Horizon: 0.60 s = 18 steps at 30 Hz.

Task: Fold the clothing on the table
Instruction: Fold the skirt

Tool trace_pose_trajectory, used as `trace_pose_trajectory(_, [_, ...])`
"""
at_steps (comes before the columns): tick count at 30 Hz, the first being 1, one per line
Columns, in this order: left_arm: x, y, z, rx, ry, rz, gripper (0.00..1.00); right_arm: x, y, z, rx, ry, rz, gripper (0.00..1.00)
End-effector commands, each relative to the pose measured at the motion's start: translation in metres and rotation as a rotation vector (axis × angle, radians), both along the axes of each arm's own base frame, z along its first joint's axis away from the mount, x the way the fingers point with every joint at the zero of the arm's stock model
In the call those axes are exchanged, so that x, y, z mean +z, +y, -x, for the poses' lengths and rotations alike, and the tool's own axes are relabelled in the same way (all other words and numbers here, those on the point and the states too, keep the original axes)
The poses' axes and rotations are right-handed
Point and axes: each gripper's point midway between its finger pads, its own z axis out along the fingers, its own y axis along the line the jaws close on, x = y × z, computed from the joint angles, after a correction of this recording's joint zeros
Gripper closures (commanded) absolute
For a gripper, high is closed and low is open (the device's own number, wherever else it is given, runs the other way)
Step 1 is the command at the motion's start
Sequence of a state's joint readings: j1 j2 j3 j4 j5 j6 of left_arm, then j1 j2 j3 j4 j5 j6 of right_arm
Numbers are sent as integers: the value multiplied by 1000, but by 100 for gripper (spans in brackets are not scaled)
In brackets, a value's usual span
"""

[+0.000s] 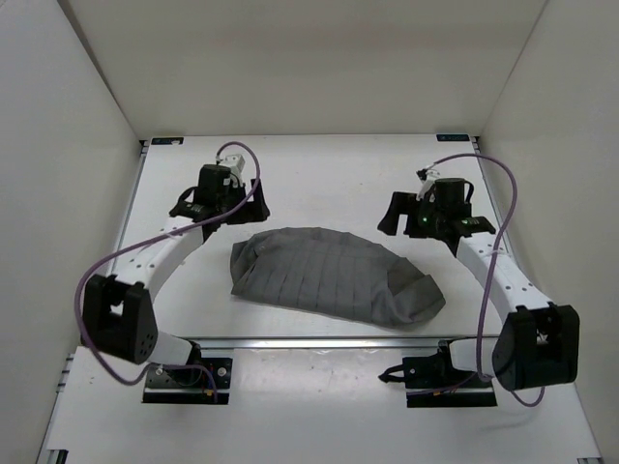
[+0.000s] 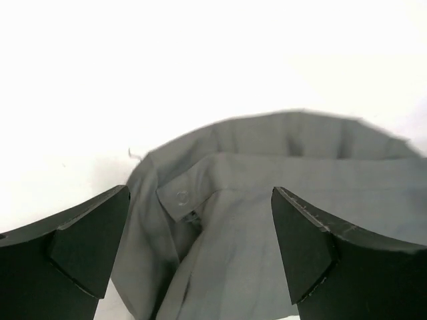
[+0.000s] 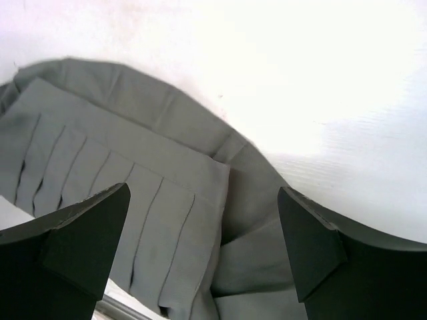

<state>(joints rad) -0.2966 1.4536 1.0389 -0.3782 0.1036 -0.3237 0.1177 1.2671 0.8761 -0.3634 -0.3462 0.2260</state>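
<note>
The clothing (image 1: 329, 275) is a grey pleated garment lying folded over on the white table (image 1: 319, 174), between the two arms and close to the front rail. My left gripper (image 1: 221, 205) hovers just beyond its far left corner, open, with nothing between its fingers. The left wrist view looks down on the clothing (image 2: 267, 200) at a waistband tab with a small button (image 2: 181, 197). My right gripper (image 1: 426, 224) is past the far right end, open and empty too. Pleats and a bunched right end of the clothing (image 3: 153, 200) fill the right wrist view.
White walls enclose the table on the left, right and back. A silver rail (image 1: 319, 341) runs along the front edge just below the garment. Black brackets (image 1: 166, 141) mark the far corners. Purple cables loop off both arms.
</note>
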Motion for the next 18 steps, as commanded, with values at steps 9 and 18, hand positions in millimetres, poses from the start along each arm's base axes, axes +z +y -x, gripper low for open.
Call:
trace_pose_trajectory(9, [2,-78,61,-241,3,140,21,-13,-28,79,-280,126,-84,28])
trace_pose_trajectory(18, [-54,-109,92,-347,152,162,88,-66,-16,121,-290,322,-115,100])
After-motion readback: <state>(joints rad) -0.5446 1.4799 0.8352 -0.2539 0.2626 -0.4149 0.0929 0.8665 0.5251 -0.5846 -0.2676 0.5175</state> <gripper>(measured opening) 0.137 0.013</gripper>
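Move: The skirt's middle lies about 12 cm back, 19 cm to the right and 11 cm below the left hand. Its buttoned corner is closer, some 6 cm back and 1 cm right. From the right hand the skirt's loose right flap is about 13 cm back, 3 cm right and 12 cm down. The skirt's middle is 10 cm back and 15 cm left of that hand, equally low. Back and down over the skirt go both empty hands after a short rise, the left one's about 5 cm. The left cuts some 9 cm back and equally far right to above the pleated panel; the right draws about 12 cm back to above the loose flap. Both turn about 15 degrees clockwise, tip steeper and shut their fingers above the cloth. ##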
